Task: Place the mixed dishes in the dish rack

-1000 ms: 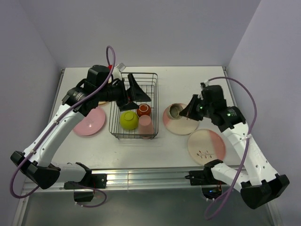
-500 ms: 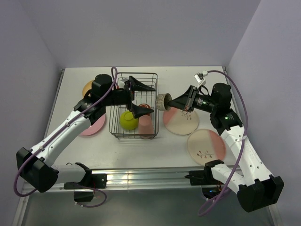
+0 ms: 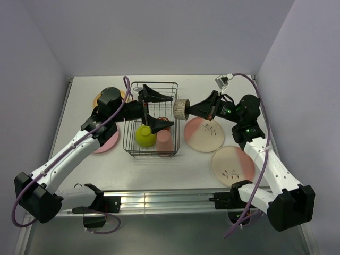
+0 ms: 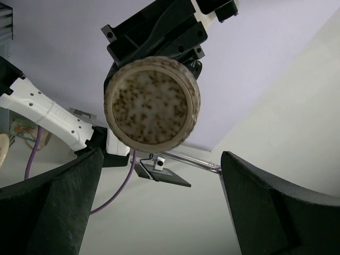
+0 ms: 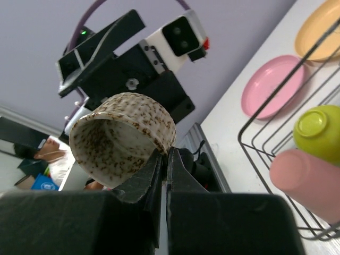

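My right gripper [image 3: 191,111] is shut on the wall of the small speckled grey-beige cup [image 3: 182,109], which hangs on its side in the air at the right edge of the dark wire dish rack [image 3: 151,154]. The right wrist view shows the cup [image 5: 122,138] pinched at its rim by the gripper [image 5: 166,156]. Over the rack my left gripper [image 3: 162,110] stands wide open, facing the cup's base [image 4: 152,103], which is beyond its fingertips [image 4: 276,207]. In the rack lie a lime-green bowl [image 3: 145,135], a salmon-pink cup [image 3: 164,137] and a red-brown mug [image 3: 164,124].
A pink plate [image 3: 105,140] and an orange-yellow plate [image 3: 99,99] lie left of the rack, partly under the left arm. A pink-and-cream plate [image 3: 204,136] and a twig-pattern plate [image 3: 232,163] lie on the table to its right. Purple walls close in the back and sides.
My right gripper lifted the small cup off the pink-and-cream plate and carried it left to the rack's edge. My left gripper swung round to face it, still open.
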{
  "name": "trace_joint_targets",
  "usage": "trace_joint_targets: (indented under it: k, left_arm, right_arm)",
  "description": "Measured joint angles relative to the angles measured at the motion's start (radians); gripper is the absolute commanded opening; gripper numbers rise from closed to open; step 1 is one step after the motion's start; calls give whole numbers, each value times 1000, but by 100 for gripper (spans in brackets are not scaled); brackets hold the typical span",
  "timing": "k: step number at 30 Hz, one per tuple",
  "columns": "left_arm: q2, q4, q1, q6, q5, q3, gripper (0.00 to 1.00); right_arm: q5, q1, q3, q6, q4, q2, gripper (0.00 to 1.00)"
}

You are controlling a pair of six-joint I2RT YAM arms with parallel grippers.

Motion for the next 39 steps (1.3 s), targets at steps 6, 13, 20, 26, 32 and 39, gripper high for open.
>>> trace_joint_targets:
  k: [6, 13, 20, 26, 32, 39]
  left_arm:
    - [9, 15, -1, -2, 2, 0, 99]
    - [22, 21, -3, -2, 9, 0, 99]
    - [24, 51, -3, -5, 14, 2, 93]
    - [24, 87, -3, -5, 16, 2, 83]
    - [16, 129, -3, -17, 17, -19, 59]
    - [-20, 164, -2, -23, 5, -76, 0]
  right_arm:
    - [-11, 44, 0, 59, 122, 35, 0]
    - [-21, 85, 0, 137, 270, 74, 0]
    - [-24, 102, -2, 206, 393, 107, 0]
    - [-21, 138, -5, 234, 442, 133, 0]
    - [-15, 157, -10, 238, 456, 138, 0]
    - [-13, 168, -23, 225, 440, 138, 5]
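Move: The speckled cup, already pinched in my right fingers, sits roughly 5 cm to the right of my open left hand, about 2 cm forward and 2 cm lower. From my right hand, that left finger gap is some 7 cm to the left, 2 cm back and 2 cm up. About 31 cm below my left hand, in the rack, the pink cup is around 5 cm forward and 3 left, the green bowl 9 forward and 12 left. My right hand keeps its pinch and feeds the speckled cup about 5 cm leftward into my waiting left gripper, easing back and at first rising some 3 cm while turning about 15 degrees counter-clockwise. My left hand nearly holds its place, then closes its fingers from wide open onto both sides of the cup. ##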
